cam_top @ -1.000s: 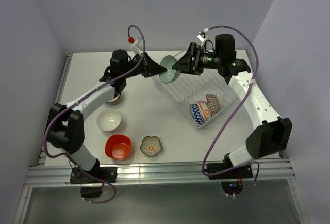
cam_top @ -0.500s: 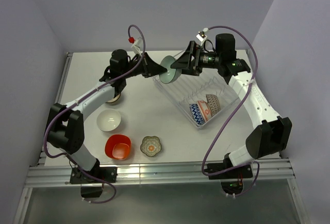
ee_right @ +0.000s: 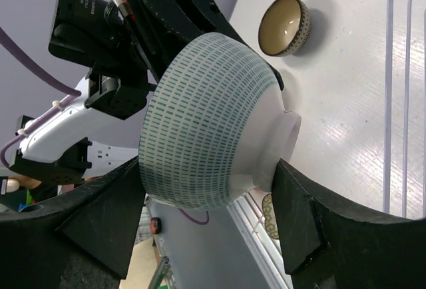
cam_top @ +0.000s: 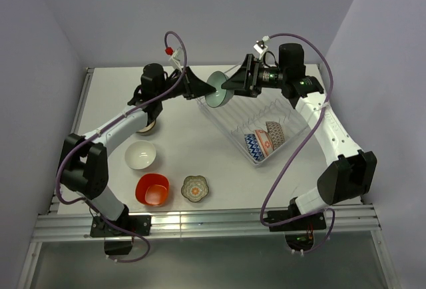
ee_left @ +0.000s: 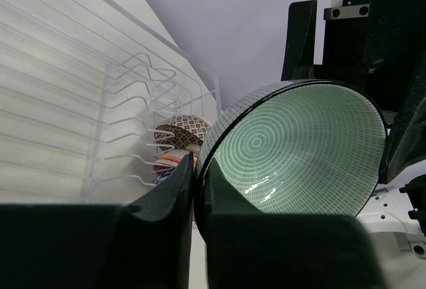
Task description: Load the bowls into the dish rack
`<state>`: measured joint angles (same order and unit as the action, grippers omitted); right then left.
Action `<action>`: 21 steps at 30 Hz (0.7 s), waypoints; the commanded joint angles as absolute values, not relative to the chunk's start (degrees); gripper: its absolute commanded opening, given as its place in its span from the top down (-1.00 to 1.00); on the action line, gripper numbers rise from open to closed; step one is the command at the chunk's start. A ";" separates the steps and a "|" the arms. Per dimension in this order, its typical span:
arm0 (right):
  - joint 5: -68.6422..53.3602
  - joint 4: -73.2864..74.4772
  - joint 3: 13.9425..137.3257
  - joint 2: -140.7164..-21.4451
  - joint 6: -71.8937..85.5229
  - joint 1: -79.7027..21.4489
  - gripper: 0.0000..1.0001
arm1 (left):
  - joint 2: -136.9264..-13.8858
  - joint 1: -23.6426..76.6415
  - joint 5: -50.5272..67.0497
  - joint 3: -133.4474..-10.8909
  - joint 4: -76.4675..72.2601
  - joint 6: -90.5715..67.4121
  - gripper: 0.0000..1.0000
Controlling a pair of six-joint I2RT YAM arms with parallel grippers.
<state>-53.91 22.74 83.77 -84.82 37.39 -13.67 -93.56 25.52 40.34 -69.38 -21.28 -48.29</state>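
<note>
A pale teal bowl (cam_top: 217,97) hangs on its side in the air above the far left corner of the dish rack (cam_top: 261,110), between both grippers. My left gripper (cam_top: 208,91) is shut on its rim, one finger inside and one outside (ee_left: 194,162). My right gripper (cam_top: 227,89) spans the bowl (ee_right: 206,129) from the other side, one finger at the rim and one against the foot (ee_right: 208,172). The rack holds a blue zigzag bowl (cam_top: 253,148), an orange patterned bowl (cam_top: 264,141) and a grey-brown bowl (cam_top: 275,132).
On the table left of the rack lie a white bowl (cam_top: 140,154), an orange-red bowl (cam_top: 152,189) and a flower-shaped bowl (cam_top: 196,188). A tan bowl (cam_top: 148,128) sits partly under my left arm. The rack's wire tines (ee_left: 100,102) stand well below the held bowl.
The right gripper's fingers spread wider around the teal bowl, then closed back on it. The bowl and the left arm have hardly moved.
</note>
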 commanded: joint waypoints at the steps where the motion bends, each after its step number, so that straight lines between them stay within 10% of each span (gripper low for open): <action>1: -59.33 20.39 84.81 -84.73 37.18 -14.50 0.97 | -91.84 26.10 40.87 -70.93 -24.44 -48.61 0.58; 17: -55.55 50.42 97.81 -86.04 4.52 -4.31 1.00 | -90.44 22.85 42.36 -75.39 -10.48 -37.54 -0.99; 21: -51.87 64.57 104.57 -88.41 -10.17 1.56 1.00 | -89.56 22.15 42.54 -77.61 -4.84 -30.51 -0.99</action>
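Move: The green bowl is held between both grippers: its middle lies about 4 cm to the right gripper's left and 2 cm to the left gripper's right. From the right gripper, a free rack slot is roughly 18 cm right, 2 cm ahead and 26 cm below; the patterned bowl stands 15 cm right and 1 cm back, the orange bowl 12 cm right and 4 cm back. From the left gripper, the dark-rimmed bowl lies some 24 cm left, level ahead, 26 cm below. Open the left gripper wide so its fingers let go of the green bowl's rim, dip it slightly, then start drawing it off to the left, away from the bowl. Keep the right gripper's hold on the bowl's outside near its foot and, after a slight draw back, carry it about 8 cm right over the rack, speeding up and tipping the fingers some 15 degrees downward. ##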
